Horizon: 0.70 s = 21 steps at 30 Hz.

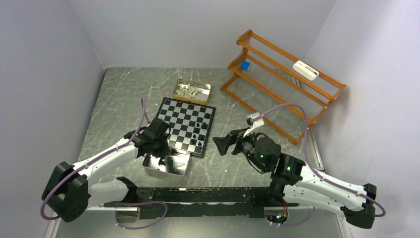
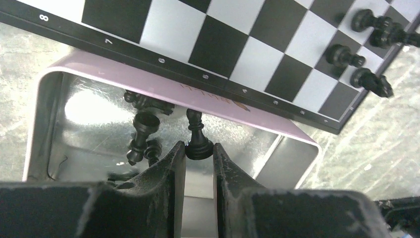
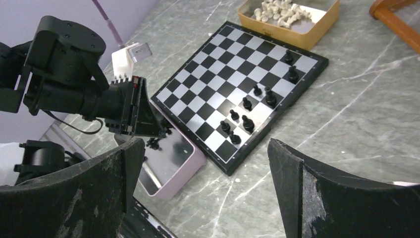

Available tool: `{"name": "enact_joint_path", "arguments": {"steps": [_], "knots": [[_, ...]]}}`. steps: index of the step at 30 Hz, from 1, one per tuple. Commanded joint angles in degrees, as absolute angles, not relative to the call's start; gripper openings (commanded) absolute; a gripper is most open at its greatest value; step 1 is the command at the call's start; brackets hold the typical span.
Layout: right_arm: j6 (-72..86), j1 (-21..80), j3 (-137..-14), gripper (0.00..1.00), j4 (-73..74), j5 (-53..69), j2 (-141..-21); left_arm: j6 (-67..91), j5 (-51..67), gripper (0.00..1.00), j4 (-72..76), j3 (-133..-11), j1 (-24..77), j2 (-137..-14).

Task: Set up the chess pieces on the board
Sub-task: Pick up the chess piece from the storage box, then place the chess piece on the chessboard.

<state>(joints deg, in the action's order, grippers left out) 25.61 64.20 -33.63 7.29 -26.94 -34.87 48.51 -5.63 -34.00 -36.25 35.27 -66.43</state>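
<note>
The chequered board (image 1: 184,120) (image 3: 208,69) lies mid-table, with several black chess pieces (image 1: 200,131) (image 3: 247,109) (image 2: 366,49) along its right side. At its near-left corner sits a silver tray (image 1: 171,168) (image 2: 44,124) (image 3: 183,163) holding a few loose black pieces (image 2: 141,134). My left gripper (image 1: 157,143) (image 2: 199,154) reaches into this tray, shut on the round base of one black piece (image 2: 197,139). My right gripper (image 1: 223,144) (image 3: 205,148) hangs wide open above bare table, right of the board, holding nothing. Cream-white pieces (image 1: 189,90) (image 3: 280,12) lie heaped in a gold tin.
The gold tin (image 1: 204,92) (image 3: 297,34) stands just beyond the board's far edge. An orange wire rack (image 1: 282,74) fills the back right, carrying a blue block (image 1: 245,65) and a white device (image 1: 304,70). Walls close in on the left, back and right.
</note>
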Motion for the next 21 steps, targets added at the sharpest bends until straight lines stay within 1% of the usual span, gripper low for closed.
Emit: {"name": "enact_joint_path", "arguments": {"steps": [1,4,7,10,13,18,21], "knots": [[29.8,64.2,-39.2,1.00,6.8,-23.5,-39.5,45.6,-2.2,0.18,-32.8,-37.3,35.7,-62.9],[29.1,63.3,-42.9,1.00,7.9,-20.9,-43.3,42.9,0.8,0.18,-29.2,-36.1,35.9,-59.5],[28.3,60.1,-46.5,0.92,8.6,-13.7,-47.3,39.8,5.5,0.19,-25.3,-34.6,35.8,-56.3],[29.7,55.1,-48.8,0.83,8.3,-1.7,-51.3,37.9,8.0,0.19,-24.0,-34.5,35.9,-54.7],[32.1,51.2,-48.7,0.76,5.5,7.7,-54.9,36.7,9.9,0.19,-22.7,-34.2,36.0,-53.0],[34.6,48.5,-49.3,0.64,3.0,15.2,-60.6,34.6,15.5,0.18,-19.2,-33.9,36.3,-50.4],[35.2,46.6,-49.4,0.62,2.1,19.5,-63.1,33.5,17.7,0.18,-18.5,-34.5,36.4,-48.5]]}}
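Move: The left hand already pinches a black chess piece over the storage box; the right hand's open fingers, where it is being taken, are about 24 cm right, level ahead and some 19 cm higher. From the left hand, the box's middle lies 4 cm back, straight in line sideways and 2 cm below, and the board's middle 11 cm ahead, 7 cm right, 3 cm below. From the right hand, the held piece is 24 cm left, level ahead, 19 cm below. Left hand lifts the still-pinched chess piece about 8 cm and rightward while the right reaches toward it, partly closing. ##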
